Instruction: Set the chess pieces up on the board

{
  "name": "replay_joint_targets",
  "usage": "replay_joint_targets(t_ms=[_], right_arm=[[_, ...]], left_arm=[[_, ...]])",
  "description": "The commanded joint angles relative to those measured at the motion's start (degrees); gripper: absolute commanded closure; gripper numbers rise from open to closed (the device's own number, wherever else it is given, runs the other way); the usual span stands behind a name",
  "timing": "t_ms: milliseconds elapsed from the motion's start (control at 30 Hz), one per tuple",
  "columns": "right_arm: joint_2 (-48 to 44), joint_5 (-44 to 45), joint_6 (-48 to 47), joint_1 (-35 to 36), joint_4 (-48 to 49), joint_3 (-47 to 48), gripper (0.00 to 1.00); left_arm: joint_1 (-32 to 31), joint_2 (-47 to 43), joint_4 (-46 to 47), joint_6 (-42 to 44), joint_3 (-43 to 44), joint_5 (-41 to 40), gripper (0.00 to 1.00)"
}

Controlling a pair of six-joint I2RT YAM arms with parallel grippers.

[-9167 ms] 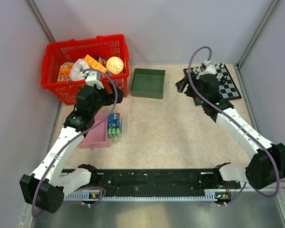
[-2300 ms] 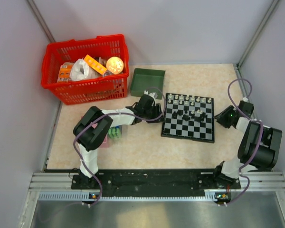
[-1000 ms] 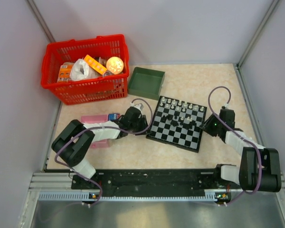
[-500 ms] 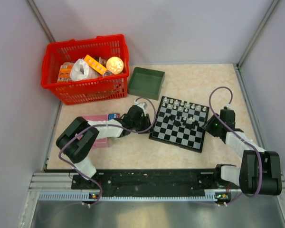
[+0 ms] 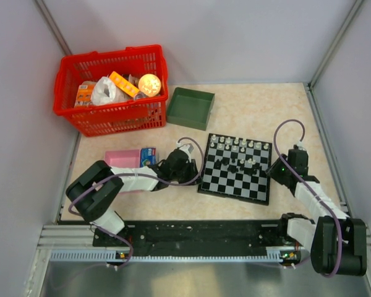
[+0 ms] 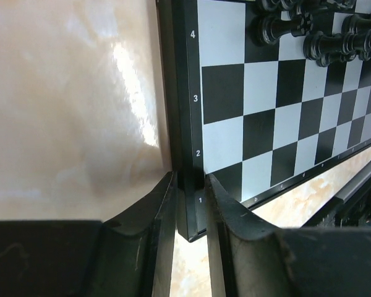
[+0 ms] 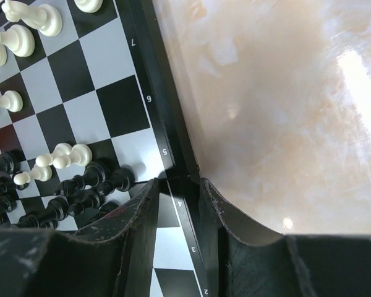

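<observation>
The board (image 5: 222, 183) lies mid-table, nearly square to the table edges. My left gripper (image 5: 195, 171) is shut on its left rim, and in the left wrist view both fingers (image 6: 162, 207) pinch the black edge by the corner marked 1. My right gripper (image 5: 274, 168) is shut on the right rim, its fingers (image 7: 211, 201) straddling the edge near row 4. White chess pieces (image 5: 235, 143) line the far row. Black chess pieces (image 5: 237, 163) crowd the middle, several lying down (image 7: 80, 185). Three white pieces are among them.
A red basket (image 5: 111, 114) full of items stands at the back left, with a green tray (image 5: 190, 108) beside it. A pink tray (image 5: 122, 159) and a small blue-green box (image 5: 149, 154) lie just behind and partly under my left arm. Walls close in on three sides.
The board has turned from a slant to nearly square and slid slightly right, carried by both grippers. My left arm has drawn back, uncovering more of the pink tray.
</observation>
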Motion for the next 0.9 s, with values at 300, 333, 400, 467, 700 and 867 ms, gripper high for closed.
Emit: replay_joint_targets(t_ms=[300,333,400,467,700,867], right_arm=[[0.61,-13.72,1.14,1.73,-3.06,-0.26,0.7],[1.22,-13.98,1.05,1.73,-2.79,0.09,0.7],[2.1,-13.38,0.52,1.73,-3.31,1.32,0.7],[2.45,-11.01,-0.27,1.73,-4.28,3.08,0.7],[3.86,-3.79,-3.34,1.73,-8.94,14.15,0.66],[4.74,-6.5,-6.15,1.73,-10.08,20.48,0.66]], left_arm=[[-1.55,-7.78,-4.68,-1.0,-1.2,-7.73,0.7],[-1.47,-7.96,-6.0,-0.56,-0.67,-8.44,0.7],[-1.38,-8.57,-7.5,0.41,0.21,-10.99,0.68],[-1.29,-9.89,-8.56,1.29,1.0,-12.57,0.64],[-0.85,-15.6,-14.18,4.97,4.6,-16.96,0.41],[-0.06,-20.08,-15.33,9.98,9.34,-24.33,0.19]])
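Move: The left gripper straddles the chessboard's left rim near its near corner, so the board's middle lies about 14 cm to its right and 6 cm ahead. The right gripper straddles the middle of the right rim, the board's middle about 13 cm to its left and 2 cm ahead. The black pieces cluster around that middle; the white rows stand some 9 cm beyond it. The blue pack lies roughly 19 cm left of the left gripper, 6 cm ahead. With both grippers still on the opposite rims, slide the board left some 3 cm, the left hand dipping back about 1 cm first, the right easing back as it goes. Then spread the left fingers wide and lift them off, up about 7 cm and slightly forward; raise the right fingers off the rim some 6 cm and forward, their gap unchanged. ##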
